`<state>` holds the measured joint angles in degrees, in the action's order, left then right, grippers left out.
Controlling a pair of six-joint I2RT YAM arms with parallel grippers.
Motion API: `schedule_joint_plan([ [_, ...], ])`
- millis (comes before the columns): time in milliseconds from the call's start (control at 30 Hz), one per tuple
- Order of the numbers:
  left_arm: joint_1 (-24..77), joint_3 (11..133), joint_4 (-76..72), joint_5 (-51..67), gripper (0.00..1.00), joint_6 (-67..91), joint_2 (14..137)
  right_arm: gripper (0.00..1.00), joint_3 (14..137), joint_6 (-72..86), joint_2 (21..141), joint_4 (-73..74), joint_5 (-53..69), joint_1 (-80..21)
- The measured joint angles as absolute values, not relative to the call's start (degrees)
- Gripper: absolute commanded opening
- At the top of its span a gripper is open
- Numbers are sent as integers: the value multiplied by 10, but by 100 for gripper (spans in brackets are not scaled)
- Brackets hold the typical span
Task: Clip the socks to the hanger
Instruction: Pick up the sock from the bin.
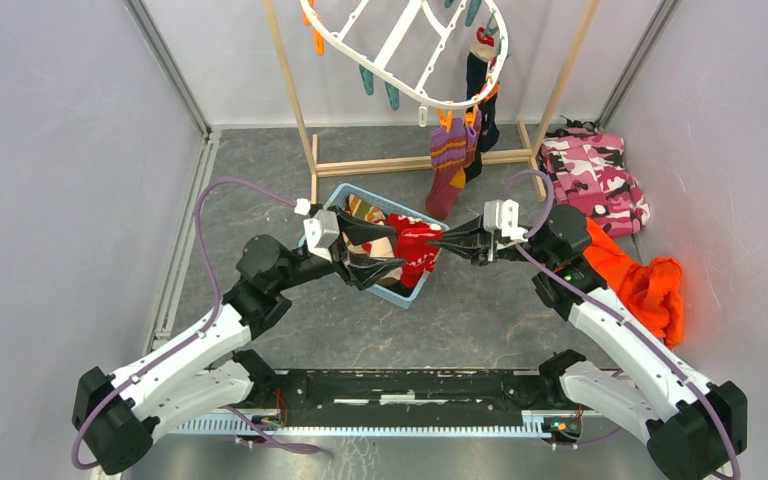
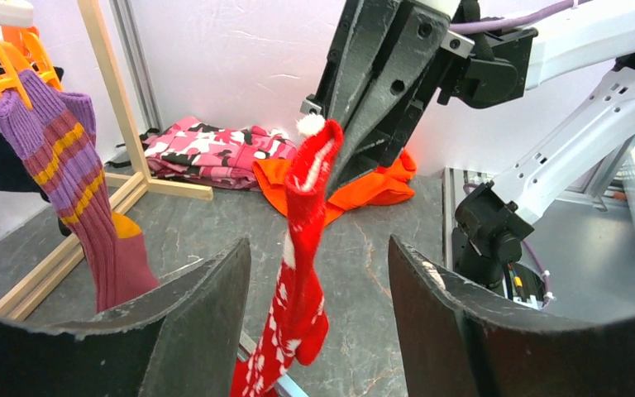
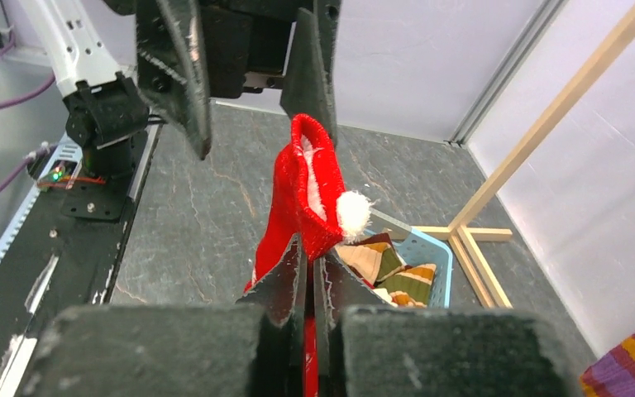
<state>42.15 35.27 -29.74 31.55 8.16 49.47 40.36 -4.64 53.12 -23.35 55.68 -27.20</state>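
Note:
A red sock with white patterns and a white pom-pom hangs by its cuff from my right gripper, which is shut on it. The sock dangles between the wide-open fingers of my left gripper, touching neither finger. From above, both grippers meet over the basket: left gripper, right gripper, red sock. The white hanger hangs at the top, with a purple orange-striped sock and a navy sock clipped to it.
A light blue basket under the grippers holds beige-brown striped socks. A wooden pole rack stands behind it. At the right lie a pink camouflage garment and an orange cloth.

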Motion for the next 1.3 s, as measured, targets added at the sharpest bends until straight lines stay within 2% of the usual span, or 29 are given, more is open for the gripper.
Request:
schedule_joint_plan([
  [200, 422, 353, -342, 311, 56, 116, 524, 0, 404, -94, 531, -217, 577, -272],
  [400, 422, 353, -368, 316, 37, 151, 564, 0, 404, -104, 531, -216, 580, -272],
  [533, 422, 354, -379, 320, 29, 163, 574, 0, 404, -105, 531, -216, 580, -272],
  [800, 422, 361, -395, 326, 25, 168, 578, 0, 403, -105, 531, -216, 580, -272],
  [833, 422, 361, -396, 328, 21, 168, 578, 0, 404, -105, 531, -216, 580, -272],
  [900, 422, 361, -397, 334, 7, 171, 579, 2, 403, -104, 531, -216, 580, -272],
  [967, 422, 361, -397, 339, 2, 175, 582, 10, 403, -104, 531, -216, 580, -272],
  [1067, 422, 361, -395, 346, 2, 176, 584, 32, 404, -101, 531, -213, 580, -272],
  [1200, 422, 362, -378, 328, 2, 172, 575, 54, 410, -113, 535, -181, 572, -271],
  [1300, 422, 362, -350, 286, 2, 152, 551, 83, 445, -153, 548, -117, 562, -268],
])
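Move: The red sock's cuff is already pinched in the right hand, some 2 cm to that hand's left and 2 cm above it, and it faces the open left hand: about 4 cm to the left hand's right, 1 cm ahead and 2 cm higher. From the left hand, the bin's middle is roughly 8 cm ahead, level sideways and 27 cm below; the striped socks on the hanger are some 18 cm ahead, 11 cm right and about level. The sock's cuff is held out by the still right hand while the left eases about 2 cm to the right and a touch down, tipping slightly, and shuts its fingers in stages to pinch the cuff just under its rim. Only then does the right hand open, coming free of the cuff as it sinks and edges forward about 1 cm; the left, its grip closed, starts back left and forward. ##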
